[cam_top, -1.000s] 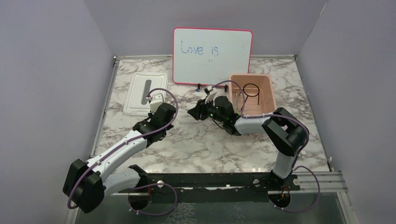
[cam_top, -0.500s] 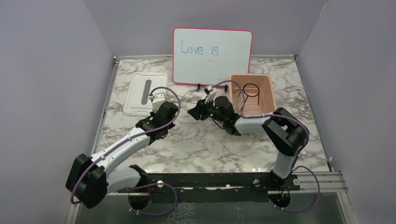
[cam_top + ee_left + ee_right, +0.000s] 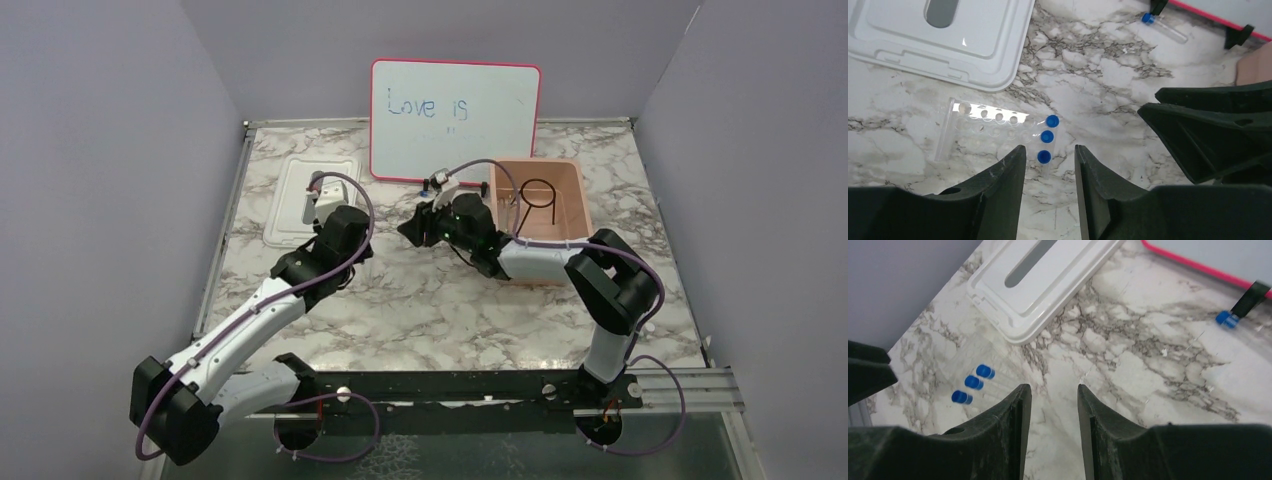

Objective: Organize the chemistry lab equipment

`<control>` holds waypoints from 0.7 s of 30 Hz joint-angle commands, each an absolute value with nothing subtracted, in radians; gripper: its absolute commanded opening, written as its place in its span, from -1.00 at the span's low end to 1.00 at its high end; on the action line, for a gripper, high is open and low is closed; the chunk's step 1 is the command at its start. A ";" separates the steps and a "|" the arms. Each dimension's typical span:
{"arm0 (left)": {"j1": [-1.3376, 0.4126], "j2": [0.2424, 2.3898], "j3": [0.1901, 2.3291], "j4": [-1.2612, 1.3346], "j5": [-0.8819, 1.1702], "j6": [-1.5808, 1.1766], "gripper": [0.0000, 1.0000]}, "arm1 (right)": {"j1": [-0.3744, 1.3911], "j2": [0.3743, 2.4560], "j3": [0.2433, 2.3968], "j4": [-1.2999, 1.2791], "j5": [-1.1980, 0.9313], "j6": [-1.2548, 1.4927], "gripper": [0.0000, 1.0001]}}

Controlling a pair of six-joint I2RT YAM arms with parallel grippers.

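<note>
In the left wrist view, three clear blue-capped tubes (image 3: pixel 1047 138) sit side by side at the right end of a clear holed rack (image 3: pixel 979 126) on the marble. My left gripper (image 3: pixel 1049 150) hangs open well above the nearest cap, holding nothing. The right wrist view shows the same tubes (image 3: pixel 972 383) to the left of my right gripper (image 3: pixel 1053 387), which is open and empty over bare marble. One more blue-capped tube (image 3: pixel 1162 27) lies by the whiteboard's foot. A black wire ring (image 3: pixel 537 193) rests in the pink tub (image 3: pixel 535 161).
The white lid (image 3: pixel 296 205) lies flat at the back left, just beyond the rack. The pink-framed whiteboard (image 3: pixel 455 120) stands at the back. My right gripper (image 3: pixel 414 228) points left toward the left arm, close beside it.
The left arm has reached farther back toward the lid and its jaws have spread. The right gripper has shifted slightly back.
</note>
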State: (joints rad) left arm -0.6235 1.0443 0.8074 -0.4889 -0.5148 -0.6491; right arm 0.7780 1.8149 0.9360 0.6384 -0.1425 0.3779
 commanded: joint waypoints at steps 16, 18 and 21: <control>-0.621 0.807 0.849 -0.515 -0.393 -0.538 0.26 | 0.658 2.191 1.668 -0.115 0.178 -0.124 0.34; -0.621 0.805 0.843 -0.501 -0.344 -0.537 0.26 | 0.652 2.218 1.697 -0.141 0.153 -0.137 0.34; -0.620 0.804 0.833 -0.482 -0.280 -0.534 0.26 | 0.647 2.254 1.721 -0.161 0.144 -0.138 0.32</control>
State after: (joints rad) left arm -0.6235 0.8173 0.8383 -0.5179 -0.4049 -0.5533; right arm 0.6384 2.2162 1.6669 -0.0772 0.1650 -0.0799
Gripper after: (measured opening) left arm 0.628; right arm 0.666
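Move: The capped tube lying by the whiteboard's lower edge is about 20 cm ahead of the right hand, 5 cm to its right and 12 cm below. The board's black clip sits some 3 cm beyond and 3 cm left of the tube. The pink tub's middle is about 8 cm ahead and 32 cm right of the right hand. From the left hand the tube is roughly 25 cm ahead, 19 cm right, 16 cm below; the tube rack is about 4 cm ahead, 5 cm left, 13 cm below. Forward in a quick arc, the empty right hand first rises about 5 cm, then sinks well below its starting height while drifting right, covering some 16 cm forward towards the capped tube. Its fingers swing clockwise, tip downward and spread wider, still short of the tube. The empty left hand rises some 6 cm off the rack, easing back slightly and opening wider. ##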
